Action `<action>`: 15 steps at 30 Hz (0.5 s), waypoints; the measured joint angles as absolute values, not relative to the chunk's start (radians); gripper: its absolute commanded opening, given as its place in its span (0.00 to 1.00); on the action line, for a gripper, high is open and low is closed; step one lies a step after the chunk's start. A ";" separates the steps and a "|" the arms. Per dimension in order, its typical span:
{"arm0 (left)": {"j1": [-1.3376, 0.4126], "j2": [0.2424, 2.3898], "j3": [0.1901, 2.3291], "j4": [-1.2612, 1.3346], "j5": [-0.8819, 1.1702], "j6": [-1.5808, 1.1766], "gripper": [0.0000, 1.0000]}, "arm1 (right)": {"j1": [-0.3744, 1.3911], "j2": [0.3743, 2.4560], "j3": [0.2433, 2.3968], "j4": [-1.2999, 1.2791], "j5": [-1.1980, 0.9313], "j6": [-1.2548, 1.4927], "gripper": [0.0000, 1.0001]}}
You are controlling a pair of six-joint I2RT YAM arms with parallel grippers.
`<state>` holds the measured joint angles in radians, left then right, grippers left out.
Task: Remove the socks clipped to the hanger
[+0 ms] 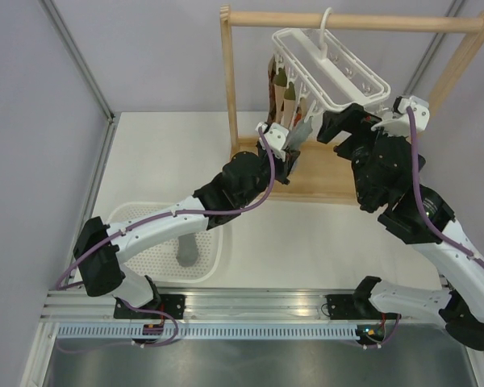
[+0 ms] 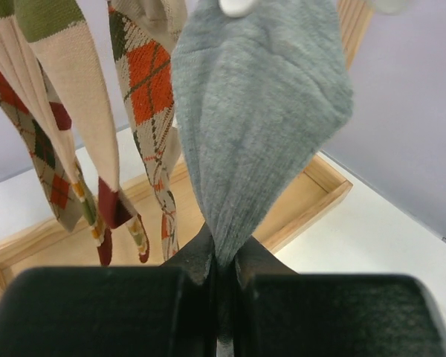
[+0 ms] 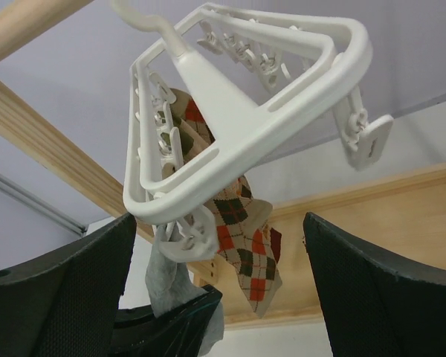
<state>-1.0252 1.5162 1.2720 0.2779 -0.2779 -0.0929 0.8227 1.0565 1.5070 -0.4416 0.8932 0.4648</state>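
The white hanger (image 1: 332, 71) hangs by its hook from the wooden rail, tilted. Several argyle socks (image 1: 284, 95) dangle from its clips on the left side. A plain grey sock (image 2: 260, 111) is still clipped at its top, and my left gripper (image 2: 221, 262) is shut on its lower end. From the right wrist, the hanger (image 3: 238, 126) fills the upper frame, with the grey sock (image 3: 162, 277) under a clip (image 3: 187, 239) and an argyle sock (image 3: 251, 253) beside it. My right gripper (image 3: 223, 290) stands open just below the hanger's near corner, holding nothing.
The light wooden rack (image 1: 351, 21) carries the hanger, and its tray base (image 1: 323, 176) lies below the socks. A white perforated basket (image 1: 149, 242) sits front left with a grey sock (image 1: 187, 251) in it. Grey walls and a metal post close in the left.
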 measured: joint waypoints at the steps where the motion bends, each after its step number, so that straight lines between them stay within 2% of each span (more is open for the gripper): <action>1: -1.025 1.516 1.272 0.278 -0.277 -0.093 0.02 | 0.823 1.044 1.501 -0.442 0.893 0.467 0.96; 15: -1.025 1.522 1.272 0.279 -0.251 -0.109 0.02 | 0.855 0.975 1.320 -0.462 0.871 0.556 0.92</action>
<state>-1.0252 1.5219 1.2720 0.2787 -0.2512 -0.1085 0.8555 0.9752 1.3205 -0.4622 0.8707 0.5564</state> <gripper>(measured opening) 0.044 0.927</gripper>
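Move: Ahead and to the left of the right hand, about 5 cm out, 7 cm left and 2 cm lower, is the white clip holding the gray sock. The hanger's near end rail is roughly 2 cm ahead, 3 cm left and 3 cm above the right hand. The argyle sock hangs some 9 cm ahead, 10 cm left and 8 cm below it. From the left hand that clip is about 4 cm ahead, 4 cm right and 12 cm up. Easing back and right about 1 cm first, the right hand then sinks some 5.5 cm beside the hanger's near end, drifting nearly 2 cm left on the way down and tipping about 5 degrees downward. Its fingers stay wide open, closing on nothing. The left hand stays almost in place and keeps its pinch on the gray sock's lower end. ##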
